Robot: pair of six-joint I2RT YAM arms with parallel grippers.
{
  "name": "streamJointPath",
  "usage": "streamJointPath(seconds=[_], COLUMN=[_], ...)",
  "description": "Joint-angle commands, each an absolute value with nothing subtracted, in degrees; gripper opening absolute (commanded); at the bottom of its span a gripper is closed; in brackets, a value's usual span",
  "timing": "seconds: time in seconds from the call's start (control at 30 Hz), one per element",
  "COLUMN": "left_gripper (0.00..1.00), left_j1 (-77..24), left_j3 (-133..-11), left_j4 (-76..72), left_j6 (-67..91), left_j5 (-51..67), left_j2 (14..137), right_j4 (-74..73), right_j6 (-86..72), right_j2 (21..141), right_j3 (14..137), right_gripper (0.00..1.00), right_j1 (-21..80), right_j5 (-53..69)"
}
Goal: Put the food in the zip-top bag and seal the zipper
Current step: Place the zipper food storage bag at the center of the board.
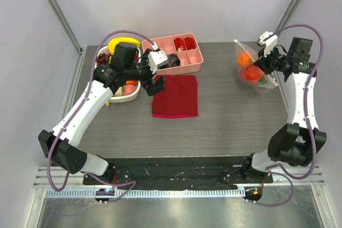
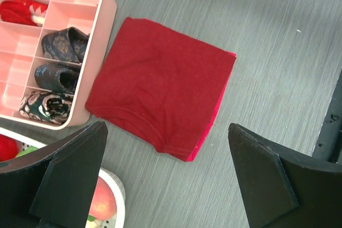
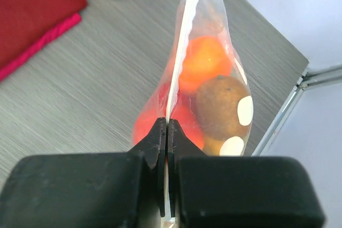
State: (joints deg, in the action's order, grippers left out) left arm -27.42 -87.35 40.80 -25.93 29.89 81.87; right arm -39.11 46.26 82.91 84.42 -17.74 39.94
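The zip-top bag (image 1: 251,70) hangs from my right gripper over the table's right side with orange and red toy fruits (image 1: 245,60) inside. In the right wrist view the bag (image 3: 214,78) holds an orange fruit (image 3: 206,60), a brown fruit (image 3: 222,105) and red ones. My right gripper (image 3: 166,132) is shut on the bag's zipper strip (image 3: 184,36), which runs away from the jaws as a thin white edge. My left gripper (image 2: 165,177) is open and empty above the table beside the red cloth. More fruit lies in a white bowl (image 1: 128,90), one peach-coloured piece (image 2: 101,201) showing.
A dark red folded cloth (image 1: 175,95) lies mid-table. A pink divided tray (image 1: 179,53) with small dark and red pieces stands at the back. The white bowl sits left of the cloth. A metal frame post (image 3: 283,116) runs close behind the bag.
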Motion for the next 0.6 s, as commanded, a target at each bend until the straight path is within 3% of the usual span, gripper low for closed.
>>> streamJointPath(seconds=[0.0, 0.3, 0.5, 0.57], left_gripper=[1.00, 1.00, 1.00, 1.00], left_j1=[-26.5, -25.8, -20.2, -18.6], left_j3=[-85.7, -81.5, -78.5, -78.7], left_j4=[37.8, 38.7, 35.5, 35.9], left_j6=[-24.7, -16.3, -5.9, -1.9], left_j5=[30.2, 29.5, 31.7, 29.2], left_j2=[79.7, 78.0, 74.7, 74.5], right_j4=[-40.0, -33.5, -32.1, -32.5], right_j6=[56.2, 49.1, 42.3, 39.4], right_j2=[83.4, 76.6, 70.5, 68.8], right_j3=[82.1, 57.5, 47.9, 46.9], right_gripper=[0.01, 0.01, 0.01, 0.26], right_j1=[-15.1, -4.8, 2.4, 3.1], right_j5=[41.4, 38.1, 37.3, 38.2])
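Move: Just right of the red cloth, the bare table spot where the filled bag is to go lies about 12 cm back and 12 cm left of the right hand, some 24 cm below it. From that hand, which already pinches the bag's zipper edge, the cloth's middle is level in reach and about 36 cm left, the pink tray 24 cm ahead and 38 cm left. From the left hand the spot lies roughly 35 cm right and 4 cm back. Lowering the bag fast, the right hand first drops almost straight down, then sweeps back and left towards the open table beside the cloth, about 18 cm down in all and 12 cm each way. The wrist tips down some 25 degrees and turns a little counter-clockwise; its fingers keep the zipper edge, barely easing open at the end. The empty, open left hand sinks and drifts left slightly. ##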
